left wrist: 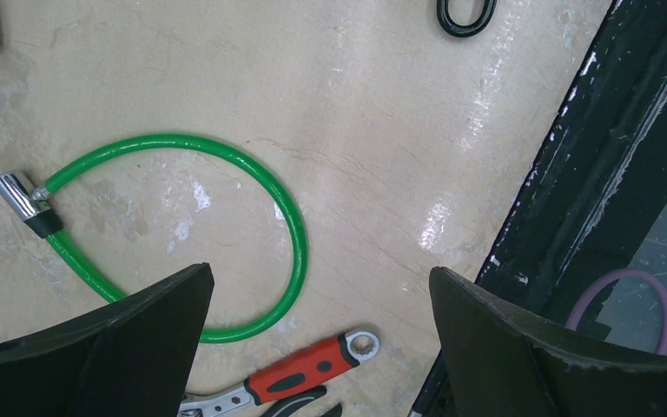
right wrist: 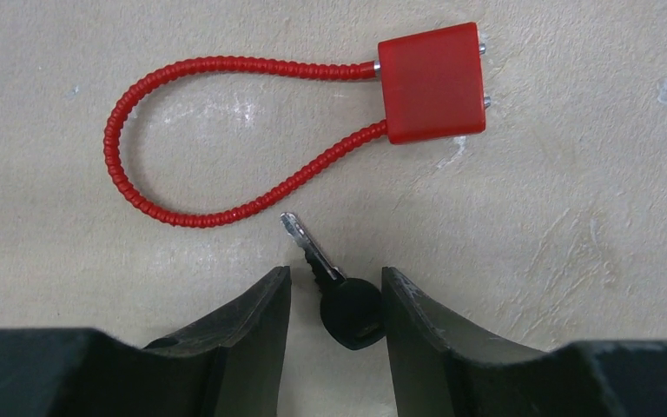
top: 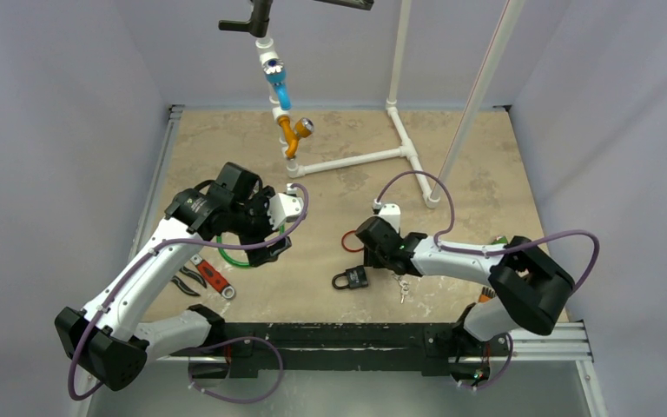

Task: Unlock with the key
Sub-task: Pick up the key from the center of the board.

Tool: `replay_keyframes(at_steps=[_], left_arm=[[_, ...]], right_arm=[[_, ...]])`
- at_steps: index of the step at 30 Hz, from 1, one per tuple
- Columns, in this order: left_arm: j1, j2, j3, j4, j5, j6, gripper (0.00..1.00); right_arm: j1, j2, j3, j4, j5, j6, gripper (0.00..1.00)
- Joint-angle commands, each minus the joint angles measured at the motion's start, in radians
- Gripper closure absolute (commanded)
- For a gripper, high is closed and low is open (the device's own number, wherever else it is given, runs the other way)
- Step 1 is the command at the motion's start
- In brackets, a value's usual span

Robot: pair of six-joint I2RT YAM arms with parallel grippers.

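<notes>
A key [right wrist: 352, 308] with a black head and silver blade lies flat on the table between my right gripper's [right wrist: 334, 274] fingers. Its head touches the right finger [right wrist: 417, 321], and a gap shows on the left side, so the jaws stand open around it. Just beyond the blade tip lies a red cable lock [right wrist: 432, 82] with its ribbed loop closed into the body. In the top view the right gripper [top: 373, 234] is low beside that red lock [top: 350, 241]. A black padlock [top: 352, 279] sits nearer the front. My left gripper [left wrist: 320, 274] hangs wide open and empty.
Under the left gripper lie a green cable lock [left wrist: 252, 174], a red-handled wrench [left wrist: 300, 373] and black pliers [top: 189, 280]. A small bunch of keys [top: 404, 289] lies by the padlock. A white pipe frame [top: 356, 161] stands at the back. The black rail [left wrist: 599, 174] marks the front edge.
</notes>
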Motion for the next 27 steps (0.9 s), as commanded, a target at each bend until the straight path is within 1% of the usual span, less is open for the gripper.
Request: replay_keyframes(at_steps=[1,3,5,7,9,11,13,14,22,27], left_arm=[[-0.005,-0.004,0.012,0.027,0.002,-0.001,0.04],[-0.005,-0.006,0.013,0.023,-0.001,-0.001,0.04],[-0.005,-0.007,0.012,0.022,-0.004,-0.001,0.04],[-0.005,-0.011,0.012,0.021,-0.005,-0.002,0.04],[-0.005,-0.017,0.010,0.022,-0.005,-0.004,0.04],[-0.005,-0.021,0.010,0.019,-0.005,-0.004,0.04],[-0.006,-0.024,0.010,0.019,-0.005,-0.004,0.03],[-0.006,-0.025,0.011,0.019,-0.003,-0.003,0.03],[-0.005,-0.023,0.016,0.004,0.014,0.004,0.04],[-0.006,-0.023,0.034,-0.021,0.060,0.020,0.04]], right_arm=[[0.054,0.068,-0.012,-0.149,-0.017,0.076,0.58],[0.068,0.079,-0.008,-0.155,-0.009,0.084,0.58],[0.077,0.095,0.001,-0.162,0.001,0.091,0.62],[0.082,0.118,0.014,-0.176,0.013,0.101,0.71],[0.091,0.138,0.028,-0.188,0.026,0.104,0.83],[0.103,0.155,0.042,-0.206,0.041,0.111,0.91],[0.112,0.158,0.051,-0.218,0.054,0.116,0.98],[0.114,0.152,0.054,-0.222,0.058,0.116,1.00],[0.116,0.002,0.077,-0.214,0.066,0.059,1.00],[0.114,-0.102,0.153,-0.236,0.068,-0.027,1.00]])
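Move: The key lies right at my right fingertips, its black head already in the half-open gap and its blade pointing forward and left, only about 1 cm below my hand point. The black padlock sits about 5 cm to the left and 3 cm back, the small keys some 6 cm right and 4 cm back, and the red lock's body roughly 6 cm ahead and 2 cm right. From my left hand, the key is around 20 cm right, 3 cm ahead and 17 cm down. With my right hand low at the table, I nudge about 1 cm left and shut my fingers fully, pinching the key by its black head between the two tips. Then I draw it back some 2 cm and lift about 2 cm, away from the red lock, speeding up at the end. ##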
